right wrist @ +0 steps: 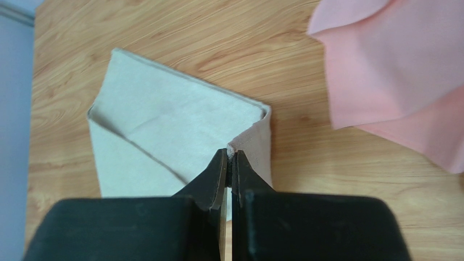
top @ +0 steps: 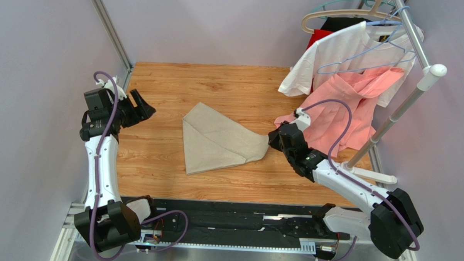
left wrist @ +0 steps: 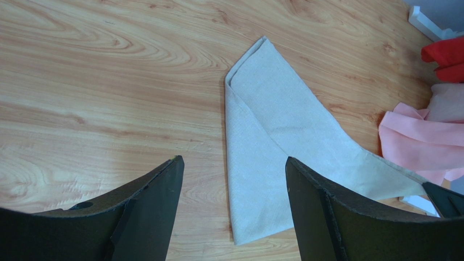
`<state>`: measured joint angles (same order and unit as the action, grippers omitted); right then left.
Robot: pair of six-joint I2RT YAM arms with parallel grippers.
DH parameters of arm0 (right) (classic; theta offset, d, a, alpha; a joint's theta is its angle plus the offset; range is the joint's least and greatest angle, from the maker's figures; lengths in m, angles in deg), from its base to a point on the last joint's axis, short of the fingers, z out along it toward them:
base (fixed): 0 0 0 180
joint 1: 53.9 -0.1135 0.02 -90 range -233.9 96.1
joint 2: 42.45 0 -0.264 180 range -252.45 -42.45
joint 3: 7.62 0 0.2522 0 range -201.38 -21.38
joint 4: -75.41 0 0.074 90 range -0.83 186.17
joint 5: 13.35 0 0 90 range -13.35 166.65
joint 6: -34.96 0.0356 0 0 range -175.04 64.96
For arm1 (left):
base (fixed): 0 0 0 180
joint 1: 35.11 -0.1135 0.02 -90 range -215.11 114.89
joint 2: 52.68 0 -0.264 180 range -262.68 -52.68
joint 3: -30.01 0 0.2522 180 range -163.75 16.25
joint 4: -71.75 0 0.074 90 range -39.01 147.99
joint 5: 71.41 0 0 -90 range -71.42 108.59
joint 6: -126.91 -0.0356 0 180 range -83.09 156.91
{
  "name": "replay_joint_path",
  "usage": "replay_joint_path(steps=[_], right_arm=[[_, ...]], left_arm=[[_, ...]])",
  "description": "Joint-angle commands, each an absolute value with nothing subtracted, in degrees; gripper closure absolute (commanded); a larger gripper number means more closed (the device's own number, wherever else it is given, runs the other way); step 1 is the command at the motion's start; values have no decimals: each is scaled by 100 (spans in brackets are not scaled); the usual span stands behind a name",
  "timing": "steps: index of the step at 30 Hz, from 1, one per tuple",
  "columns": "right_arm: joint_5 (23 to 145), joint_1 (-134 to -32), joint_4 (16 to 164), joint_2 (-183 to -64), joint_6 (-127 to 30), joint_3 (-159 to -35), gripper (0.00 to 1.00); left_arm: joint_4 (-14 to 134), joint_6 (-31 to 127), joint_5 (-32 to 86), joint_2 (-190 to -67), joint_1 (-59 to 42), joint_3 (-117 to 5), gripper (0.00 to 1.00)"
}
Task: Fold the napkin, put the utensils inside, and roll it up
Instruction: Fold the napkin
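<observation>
The beige napkin (top: 219, 140) lies partly folded on the wooden table (top: 158, 162), one flap drawn over toward its left edge. My right gripper (top: 270, 139) is shut on the napkin's right corner (right wrist: 242, 142), which it holds slightly raised; a sliver of cloth shows between the tips (right wrist: 231, 155). My left gripper (top: 142, 107) hovers open at the table's left side, well clear of the cloth. In the left wrist view the napkin (left wrist: 272, 141) lies beyond my spread fingers (left wrist: 163, 185). The utensils are out of view.
A salmon-pink garment (top: 351, 108) and a white T-shirt (top: 341, 53) hang from a rack (top: 418, 90) at the back right, the pink cloth (right wrist: 392, 70) draping onto the table close to my right gripper. Grey walls bound the table left and behind.
</observation>
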<state>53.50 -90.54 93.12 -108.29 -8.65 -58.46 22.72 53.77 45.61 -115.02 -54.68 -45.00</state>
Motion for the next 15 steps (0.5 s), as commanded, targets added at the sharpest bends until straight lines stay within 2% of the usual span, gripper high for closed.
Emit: replay_joint_path(steps=[1, 15], right_arm=[[5099, -9660, 8988, -10924, -978, -6373, 100], [5881, -10970, 8153, -12786, -960, -7920, 100]], left_arm=[[2432, 5458, 4697, -11403, -5444, -4474, 22], [2450, 5484, 4724, -11402, -5445, -4457, 22]])
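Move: The right hand, still pinching the napkin's raised right corner, has the napkin's middle about 20 cm to its left and 9 cm ahead, 13 cm below. The pink skirt is some 25 cm to this hand's right and 19 cm ahead; the rack foot is about 30 cm right and 2 cm back. From the idle left hand, the napkin's middle is roughly 24 cm right, 9 cm ahead and 24 cm below. Keeping its pinch, the right hand sweeps the corner about 15 cm left over the napkin, turning some 20 degrees counter-clockwise. ##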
